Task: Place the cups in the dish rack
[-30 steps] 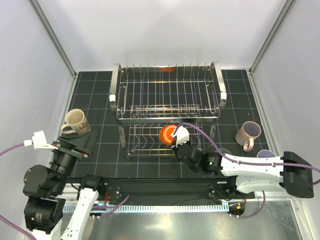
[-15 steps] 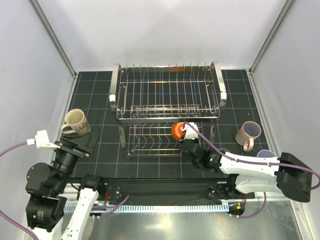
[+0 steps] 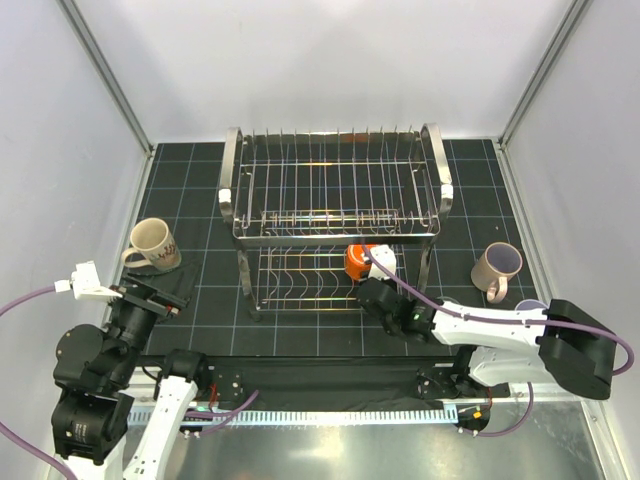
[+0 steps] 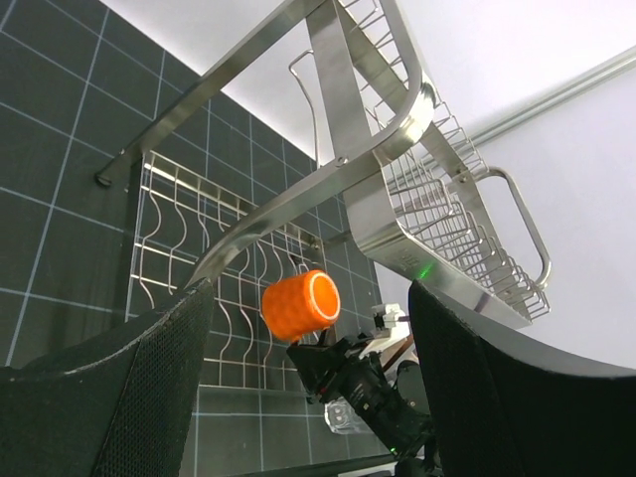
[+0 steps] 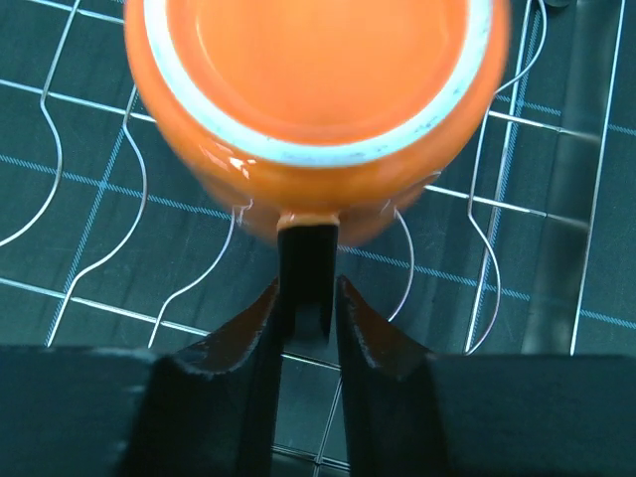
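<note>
The chrome wire dish rack (image 3: pixel 238 190) stands mid-table. A small orange cup (image 3: pixel 358 262) lies on its side on the lower tier (image 5: pixel 91 177), base toward the right wrist camera (image 5: pixel 318 89). My right gripper (image 3: pixel 367 284) reaches in from the front. Its jaws stand slightly apart on either side of the cup's dark handle (image 5: pixel 306 266), and the cup looks blurred while the wires stay sharp. My left gripper (image 3: pixel 160 292) hovers wide open and empty at the near left, looking toward the rack (image 4: pixel 397 234) and the orange cup (image 4: pixel 298 305). A cream mug (image 3: pixel 152 243) sits on the left.
A beige-pink mug (image 3: pixel 496 267) stands right of the rack, and a lavender tumbler (image 3: pixel 530 304) peeks out behind the right arm. A clear glass tumbler (image 4: pixel 346 415) stands on the mat beneath that arm. White walls enclose the dark gridded mat (image 3: pixel 200 170).
The right gripper carried the orange cup rightward and deeper into the lower tier, then its jaws eased apart off the handle. The left arm barely moved.
</note>
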{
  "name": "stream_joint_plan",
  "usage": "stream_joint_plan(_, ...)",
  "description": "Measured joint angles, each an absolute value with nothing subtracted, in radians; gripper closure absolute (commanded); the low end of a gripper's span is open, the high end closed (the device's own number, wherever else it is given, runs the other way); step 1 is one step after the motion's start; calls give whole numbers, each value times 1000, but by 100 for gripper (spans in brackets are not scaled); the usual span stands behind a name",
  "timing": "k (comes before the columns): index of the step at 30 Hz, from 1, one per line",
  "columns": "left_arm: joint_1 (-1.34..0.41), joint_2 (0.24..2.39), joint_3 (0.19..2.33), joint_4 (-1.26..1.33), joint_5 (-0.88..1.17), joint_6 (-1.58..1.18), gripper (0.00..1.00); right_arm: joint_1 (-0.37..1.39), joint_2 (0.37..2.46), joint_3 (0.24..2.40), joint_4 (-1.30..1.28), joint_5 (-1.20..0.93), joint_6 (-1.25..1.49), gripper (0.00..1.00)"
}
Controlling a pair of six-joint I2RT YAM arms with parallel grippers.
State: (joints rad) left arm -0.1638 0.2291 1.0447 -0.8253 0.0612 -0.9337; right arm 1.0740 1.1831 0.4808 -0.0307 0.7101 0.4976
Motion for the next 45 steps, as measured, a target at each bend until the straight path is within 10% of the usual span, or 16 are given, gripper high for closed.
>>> stream_joint_plan(45,-165,130,943,-944,-89,-927,28,969,1074,402,233,632,384,47)
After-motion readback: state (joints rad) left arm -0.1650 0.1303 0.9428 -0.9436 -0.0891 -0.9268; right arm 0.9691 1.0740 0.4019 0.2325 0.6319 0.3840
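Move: The orange mug stands in the lower rack about 6 cm ahead of the right hand, 1 cm to its left and roughly level, its handle between the fingers. The glass is 8 cm back, 15 cm right and 4 cm lower. From the empty left hand the orange mug is some 14 cm ahead, 31 cm right and 28 cm below, the cream mug 15 cm ahead, 13 cm left and 31 cm down. Right lets go of the mug's handle, pushes forward some 6 cm, backs off, rising; left sinks 6 cm. ##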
